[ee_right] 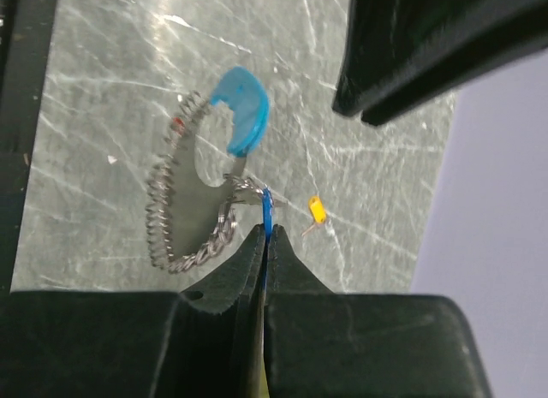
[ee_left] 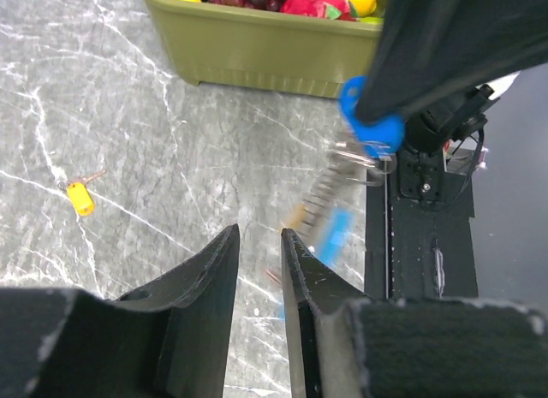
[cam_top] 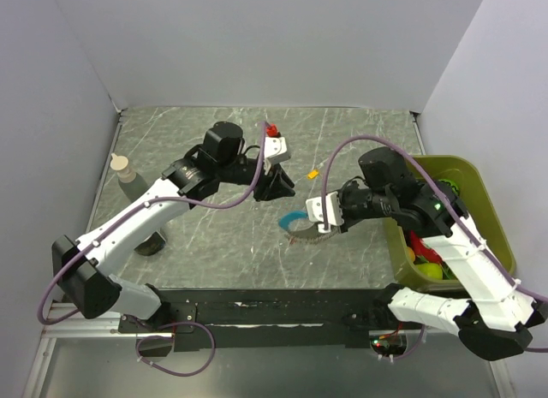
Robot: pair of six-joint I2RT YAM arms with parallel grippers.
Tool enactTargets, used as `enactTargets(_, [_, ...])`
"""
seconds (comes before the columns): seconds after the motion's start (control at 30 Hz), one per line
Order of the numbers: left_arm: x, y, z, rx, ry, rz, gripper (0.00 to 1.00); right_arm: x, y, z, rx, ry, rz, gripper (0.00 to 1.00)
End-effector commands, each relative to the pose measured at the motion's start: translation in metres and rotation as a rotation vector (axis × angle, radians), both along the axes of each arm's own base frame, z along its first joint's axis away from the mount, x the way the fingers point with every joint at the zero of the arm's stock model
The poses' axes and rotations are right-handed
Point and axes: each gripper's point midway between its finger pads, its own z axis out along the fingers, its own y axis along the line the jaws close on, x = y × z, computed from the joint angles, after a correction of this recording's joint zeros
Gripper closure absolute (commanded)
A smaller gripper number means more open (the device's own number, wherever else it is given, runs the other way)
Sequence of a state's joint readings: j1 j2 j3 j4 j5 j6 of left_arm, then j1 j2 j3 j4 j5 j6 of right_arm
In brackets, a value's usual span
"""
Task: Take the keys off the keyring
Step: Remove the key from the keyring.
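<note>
My right gripper [ee_right: 265, 232] is shut on the thin blue key [ee_right: 267, 210], holding it above the table. The silvery keyring [ee_right: 183, 211] hangs from that key as a flat grey crescent with coiled wire along its edge. A curved light-blue strip [ee_right: 242, 115] is on the crescent, and a tiny red spot [ee_right: 178, 122] shows on the coiled wire. The orange key [ee_right: 317, 210] lies loose on the marble. My left gripper [ee_left: 259, 237] is open with nothing between its fingers, just short of the blurred, swinging keyring [ee_left: 330, 188] and the blue key [ee_left: 372, 128]. From above, the left gripper [cam_top: 278, 191] faces the right gripper [cam_top: 310, 227].
An olive bin [cam_top: 492, 218] of toy fruit stands at the table's right edge. A bottle [cam_top: 128, 180] stands at the left, behind my left arm. A small red piece [cam_top: 272, 129] shows by my left wrist. Grey walls close in the back and sides.
</note>
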State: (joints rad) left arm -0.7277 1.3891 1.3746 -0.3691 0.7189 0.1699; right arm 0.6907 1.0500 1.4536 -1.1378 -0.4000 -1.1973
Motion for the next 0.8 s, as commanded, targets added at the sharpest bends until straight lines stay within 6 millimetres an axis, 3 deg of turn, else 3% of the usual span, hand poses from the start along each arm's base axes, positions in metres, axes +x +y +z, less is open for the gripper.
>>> enactTargets(0.0, [0.006,-0.006,0.011,-0.034,-0.019,0.003,0.67,-0.023,0.006,0.032,0.070,-0.066,0.136,1.00])
enactTargets(0.2, [0.000,-0.010,0.005,-0.039,0.017,-0.049,0.67,-0.035,0.011,0.035,0.088,-0.046,0.203,1.00])
enactTargets(0.47, [-0.047,-0.021,0.002,-0.062,0.125,-0.302,0.65,-0.043,0.021,0.034,0.105,-0.012,0.267,1.00])
enactTargets(0.6, [-0.061,-0.028,-0.002,-0.055,0.146,-0.377,0.64,-0.046,0.023,0.034,0.107,-0.004,0.284,1.00])
enactTargets(0.77, [-0.076,-0.027,0.009,-0.076,0.172,-0.462,0.63,-0.042,0.021,0.028,0.083,-0.014,0.271,1.00])
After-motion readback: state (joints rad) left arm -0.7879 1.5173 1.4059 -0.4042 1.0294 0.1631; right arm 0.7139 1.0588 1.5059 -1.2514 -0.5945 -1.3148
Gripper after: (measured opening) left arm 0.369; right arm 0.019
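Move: Below and to the right of the open left hand lie the small metal rings joining the right hand's pinched blue key to the keyring: some 7 cm right, 3 cm back and 3 cm down. The keyring's light-blue grip hangs about 6 cm back, 2 cm right and 6 cm lower than the left hand; the loose yellow key lies on the table roughly 9 cm ahead, 6 cm right and 17 cm below. From the right hand, the rings are 2 cm left, level fore-and-aft and 1 cm lower. Swinging back about 6 cm after a brief hesitation, the left hand also works right and slightly down towards the metal rings, turning some 20 degrees clockwise, fingers still parted. The right hand keeps its pinch on the blue key and draws it back about 4 cm and slightly left, turning some 15 degrees counter-clockwise. The left fingertips end right beside the rings; contact can't be made out. ##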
